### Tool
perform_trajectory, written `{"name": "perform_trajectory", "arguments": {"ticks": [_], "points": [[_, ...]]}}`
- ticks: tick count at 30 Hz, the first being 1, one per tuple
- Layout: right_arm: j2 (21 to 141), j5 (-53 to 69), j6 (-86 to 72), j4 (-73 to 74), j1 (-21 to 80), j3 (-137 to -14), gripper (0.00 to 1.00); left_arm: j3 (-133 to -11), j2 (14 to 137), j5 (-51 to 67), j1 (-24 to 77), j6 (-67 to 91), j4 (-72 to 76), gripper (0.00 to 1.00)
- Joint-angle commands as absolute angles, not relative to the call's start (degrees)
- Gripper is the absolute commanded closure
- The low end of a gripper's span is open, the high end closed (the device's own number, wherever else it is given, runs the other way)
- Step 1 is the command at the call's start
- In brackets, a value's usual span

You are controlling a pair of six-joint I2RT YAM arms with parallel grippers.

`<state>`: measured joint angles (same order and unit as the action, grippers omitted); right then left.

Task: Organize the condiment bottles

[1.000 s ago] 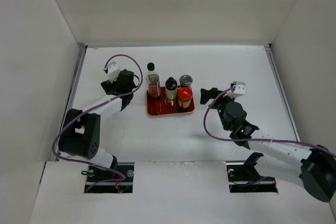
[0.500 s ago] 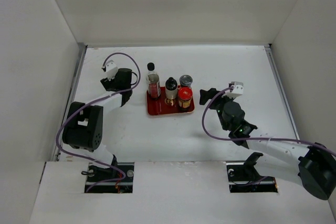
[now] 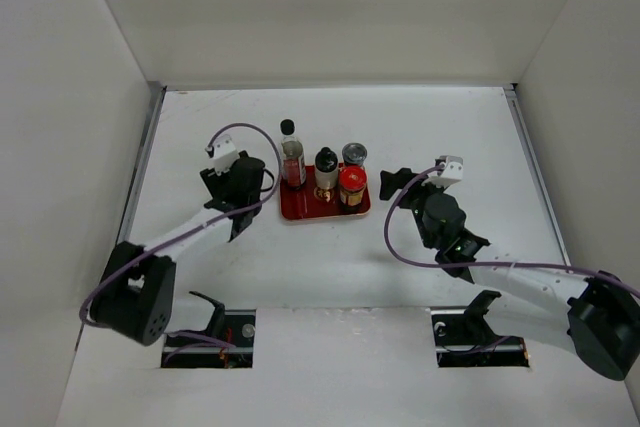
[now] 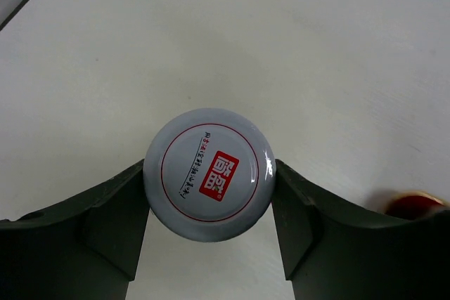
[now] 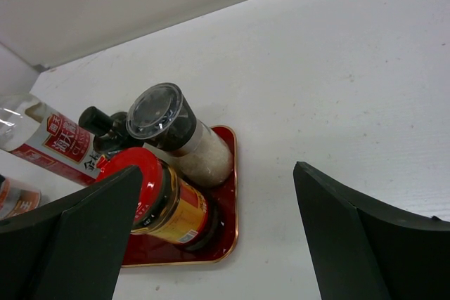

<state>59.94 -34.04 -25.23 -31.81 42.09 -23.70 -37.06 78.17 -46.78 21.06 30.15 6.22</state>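
My left gripper [image 4: 209, 171] is shut on the white-lidded jar [image 4: 209, 175], gripping it by the lid, both fingers [image 4: 112, 223] against its sides. In the top view this gripper [image 3: 260, 183] is just left of the flat red tray [image 3: 300, 213], and the jar is hidden under it. On the tray stand the tall clear black-capped bottle [image 3: 291, 157], the short black-topped bottle [image 3: 326, 169], the silver-lidded jar [image 3: 354, 154] and the red-lidded jar [image 3: 351, 185]. My right gripper [image 3: 394, 181] is open and empty just right of the tray. Its wrist view shows the red-lidded jar [image 5: 151, 198] and the silver-lidded jar [image 5: 176, 131].
White walls enclose the table on the left, back and right. The tray's front right corner [image 5: 228, 244] lies between my right fingers in the wrist view. A bit of red [image 4: 415, 205] shows at the lower right of the left wrist view.
My left gripper has moved right and toward me, closer to the tray's left side. The right arm has hardly moved. The bottles on the tray have not moved.
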Motion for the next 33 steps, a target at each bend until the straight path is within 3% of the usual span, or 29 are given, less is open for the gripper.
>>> {"name": "perform_trajectory", "arguments": {"ticks": [1,7,15,33], "points": [[60.2,-34.37,-24.7,-35.6,42.49,-24.61,0.05,-36.48,68.83,-51.86,26.83,29.62,11.26,0.74],[60.82,-34.45,-24.7,-35.68,42.49,-24.52,0.05,-36.39,61.0,-52.73,38.96,29.97,5.46,0.74],[61.35,-34.28,-24.7,-35.86,42.23,-24.52,0.04,-40.25,65.99,-52.56,49.6,32.08,6.15,0.74],[59.5,-34.28,-24.7,-35.51,42.23,-24.26,0.03,-48.34,86.65,-44.92,49.61,32.78,13.71,0.72]]}}
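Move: Target for the jar with the white lid, already pinched in the left gripper: the empty front-left part of the red tray, about 21 cm right, 3 cm back and 6 cm below. Just behind that spot the tall bottle stands 18 cm right and 4 cm ahead; the black-capped shaker is some 27 cm right, 2 cm ahead; the red-lidded jar 35 cm right, 3 cm back. From the idle right gripper the spot lies roughly 26 cm left, 2 cm ahead, 15 cm down. Bring the left gripper with its jar about 21 cm to the right, lifting some 7 cm in an arc that first swings back about 6 cm. Then come forward half of that while sinking to about the starting height, into the tray's front-left gap before the tall bottle and shaker. Turn the hand some 30 degrees clockwise on the way and keep the fingers closed on the jar. ##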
